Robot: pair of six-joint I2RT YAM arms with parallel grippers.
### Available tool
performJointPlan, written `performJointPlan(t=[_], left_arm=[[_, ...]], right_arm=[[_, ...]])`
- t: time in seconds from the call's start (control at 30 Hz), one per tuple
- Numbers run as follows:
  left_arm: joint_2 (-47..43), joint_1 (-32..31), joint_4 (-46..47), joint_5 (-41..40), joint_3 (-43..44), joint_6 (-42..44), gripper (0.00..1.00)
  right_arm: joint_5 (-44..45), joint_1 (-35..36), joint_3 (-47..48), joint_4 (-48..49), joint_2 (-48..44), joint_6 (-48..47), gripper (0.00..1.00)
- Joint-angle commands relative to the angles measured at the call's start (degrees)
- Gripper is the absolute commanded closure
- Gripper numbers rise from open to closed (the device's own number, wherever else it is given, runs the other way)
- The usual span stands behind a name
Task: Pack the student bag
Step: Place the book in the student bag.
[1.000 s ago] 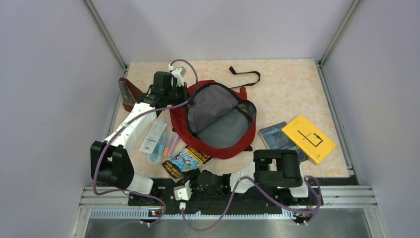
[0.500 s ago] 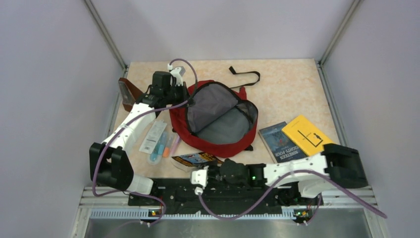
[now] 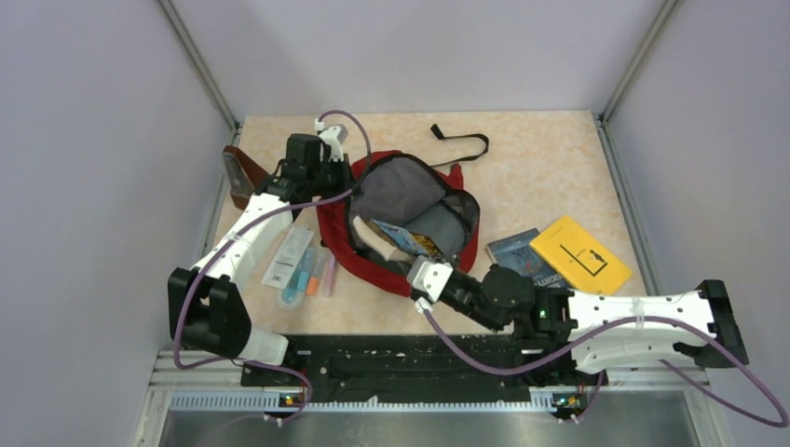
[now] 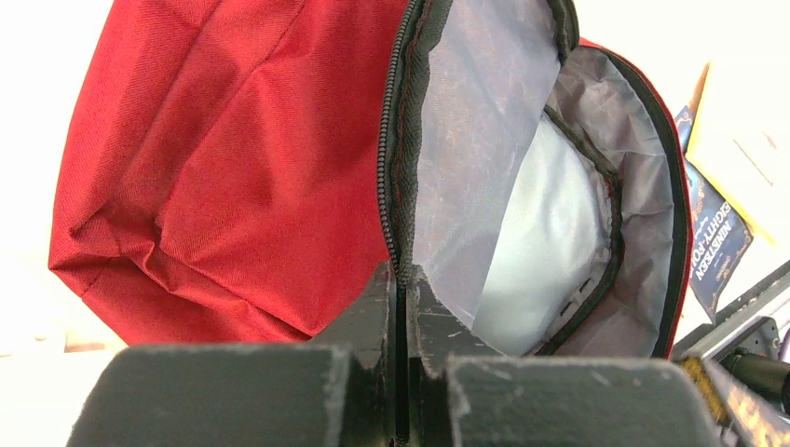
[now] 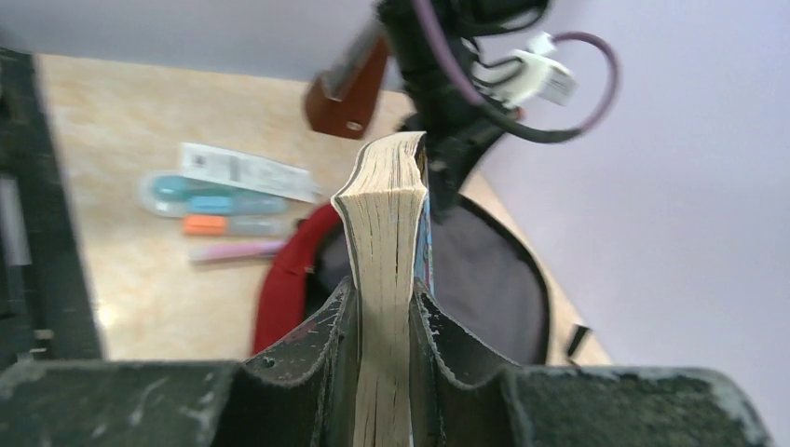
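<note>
The student bag point(image 3: 373, 265) lies open in the middle of the table, dark red with a grey lining point(image 4: 484, 140). My left gripper point(image 3: 347, 183) is shut on the black zipper edge point(image 4: 399, 186) at the bag's left rim, holding the mouth up; the fingertips point(image 4: 402, 279) pinch the zipper. My right gripper point(image 3: 419, 262) is shut on a thick paperback book point(image 3: 402, 237), which is held tilted above the bag's mouth. In the right wrist view the book's page edge point(image 5: 387, 233) stands upright between the fingers point(image 5: 384, 307), above the bag's opening point(image 5: 475, 279).
A blue book point(image 3: 518, 253) and a yellow book point(image 3: 579, 259) lie right of the bag. A clear pack of pens point(image 3: 298, 265) lies left of it, and a brown pouch point(image 3: 240, 175) sits at the far left. A black strap point(image 3: 461, 140) trails behind.
My right arm swung out from its base, carrying the colourful paperback from the table's front edge up over the bag's mouth. The left gripper kept its hold on the rim.
</note>
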Motion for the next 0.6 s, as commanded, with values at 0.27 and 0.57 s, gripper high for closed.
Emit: performJointPlan(t=[0.27,0.57], left_arm=[[-5.7,0.3,3.2,3.7,0.4,3.1,1.00],[-6.9,0.3,3.6,4.7,0.4,3.3,1.00]], right_arm=[[-6.6,-17.0,-9.2,22.0,7.7,-16.8,1.00],[-8.8,-17.0,-9.2,14.7,14.0,-16.5,1.00]])
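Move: The right hand grips the book, with the open student bag's middle about 16 cm ahead of it, nearly in line, some 27 cm below. The pink pen lies roughly 7 cm ahead and 21 cm left of this hand, the blue book about 11 cm ahead and 26 cm right, both some 31 cm lower. From the left hand, pinching the bag's zipped rim, the bag's middle is about 6 cm back, 17 cm right and 15 cm down. Right hand carries the book 10 cm forward, then 12 cm down towards the open bag; left lifts rim. ##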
